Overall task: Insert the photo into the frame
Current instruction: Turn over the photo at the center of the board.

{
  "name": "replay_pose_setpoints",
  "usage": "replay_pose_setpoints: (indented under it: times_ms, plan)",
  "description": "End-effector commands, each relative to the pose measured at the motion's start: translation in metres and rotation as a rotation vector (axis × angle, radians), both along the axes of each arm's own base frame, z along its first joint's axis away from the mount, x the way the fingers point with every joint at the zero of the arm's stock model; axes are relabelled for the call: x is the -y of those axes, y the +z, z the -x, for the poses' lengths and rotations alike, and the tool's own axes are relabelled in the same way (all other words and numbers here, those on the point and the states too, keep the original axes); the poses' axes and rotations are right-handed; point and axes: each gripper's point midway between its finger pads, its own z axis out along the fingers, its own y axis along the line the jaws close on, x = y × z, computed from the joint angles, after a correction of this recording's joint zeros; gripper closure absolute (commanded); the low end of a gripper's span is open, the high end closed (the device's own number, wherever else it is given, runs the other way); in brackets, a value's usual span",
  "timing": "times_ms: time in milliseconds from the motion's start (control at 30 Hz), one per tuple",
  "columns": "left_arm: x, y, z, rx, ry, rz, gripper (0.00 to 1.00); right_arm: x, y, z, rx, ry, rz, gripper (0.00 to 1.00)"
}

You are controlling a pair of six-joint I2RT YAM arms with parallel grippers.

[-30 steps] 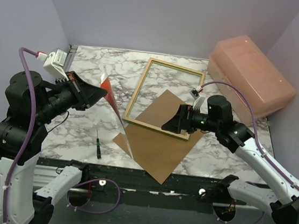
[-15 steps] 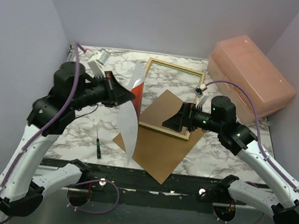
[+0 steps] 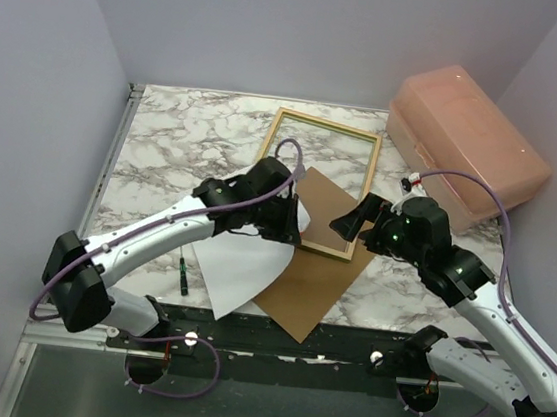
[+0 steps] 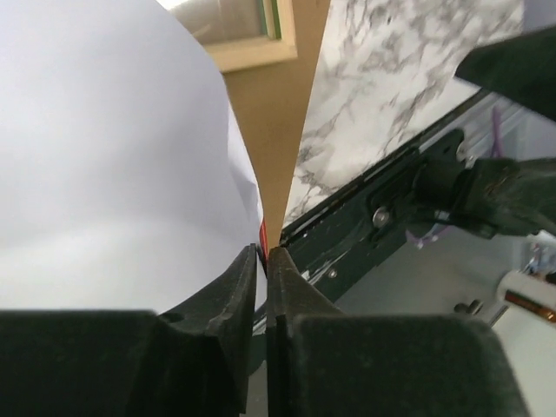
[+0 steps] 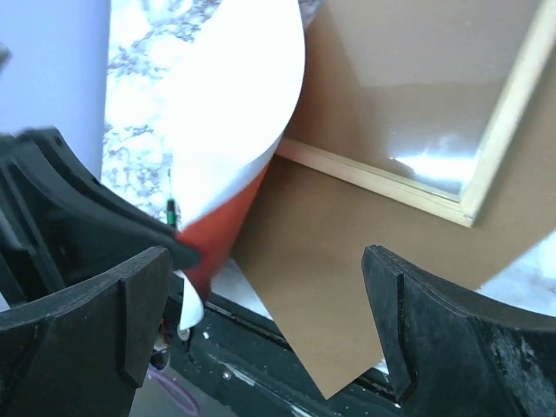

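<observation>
The photo (image 3: 242,265) droops white side up over the table's front, its red print side (image 5: 221,234) showing underneath. My left gripper (image 3: 286,228) is shut on the photo's edge (image 4: 104,156) and hangs low over the brown backing board (image 3: 316,273). The frame (image 3: 323,123) lies pale wood side up, its near rail (image 5: 382,187) resting on the board. My right gripper (image 3: 352,222) hovers open above the frame's near right corner, with nothing between its fingers (image 5: 417,330). The curled sheet hides most of the print.
A pink plastic box (image 3: 466,149) stands at the back right. A small green-handled screwdriver (image 3: 183,276) lies near the front edge, left of the photo. The board's near corner (image 5: 347,347) overhangs the table's black front rail.
My left arm has swung from the far left to the centre, carrying the photo. The sheet went from upright to bent over, white side up. The right gripper drew back slightly rightward.
</observation>
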Motion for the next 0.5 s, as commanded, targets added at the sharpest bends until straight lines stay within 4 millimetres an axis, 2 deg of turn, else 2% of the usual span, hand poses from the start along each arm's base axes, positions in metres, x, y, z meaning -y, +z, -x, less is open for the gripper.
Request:
replay_pose_setpoints:
  times_ms: [0,33,133,267,367,467]
  plan:
    - [0.026,-0.029,0.022,0.020,-0.108,-0.096,0.80,0.023,-0.022,-0.005,-0.049,-0.129,0.066,0.00]
    - [0.030,-0.035,0.029,0.016,-0.129,-0.111,0.75,0.023,-0.025,-0.005,-0.054,-0.132,0.070,0.00]
    - [0.042,-0.037,0.050,0.017,-0.193,-0.080,0.44,0.021,-0.031,-0.004,-0.056,-0.121,0.070,0.00]
    - [0.037,-0.041,0.060,0.007,-0.189,-0.059,0.21,0.008,-0.036,-0.003,-0.037,-0.042,0.046,0.00]
    - [0.030,-0.043,0.064,0.017,-0.174,-0.035,0.11,-0.007,-0.043,-0.003,-0.045,0.037,0.036,0.00]
    - [0.022,-0.047,0.065,0.013,-0.146,-0.010,0.10,-0.021,-0.057,-0.004,-0.072,0.111,0.048,0.00]
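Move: My left fingers still hold the photo's right-hand edge, its white back up. The board's middle lies about 5 cm ahead of them, 4 cm right and 15 cm below; the wooden frame is centred about 29 cm ahead and 5 cm right, the screwdriver 24 cm left and 3 cm back. From my open right hand the board's middle is some 12 cm left, 4 cm ahead and 17 cm below, and the frame 12 cm left and 26 cm ahead. I spread my left fingers almost wide and let go of the photo's edge as the hand draws back about 7 cm towards my side of the board. It sinks some 5 cm and swings right, then eases slightly left, turning about 10 degrees clockwise. My right hand, still open and empty, sinks about 5 cm towards the board. ##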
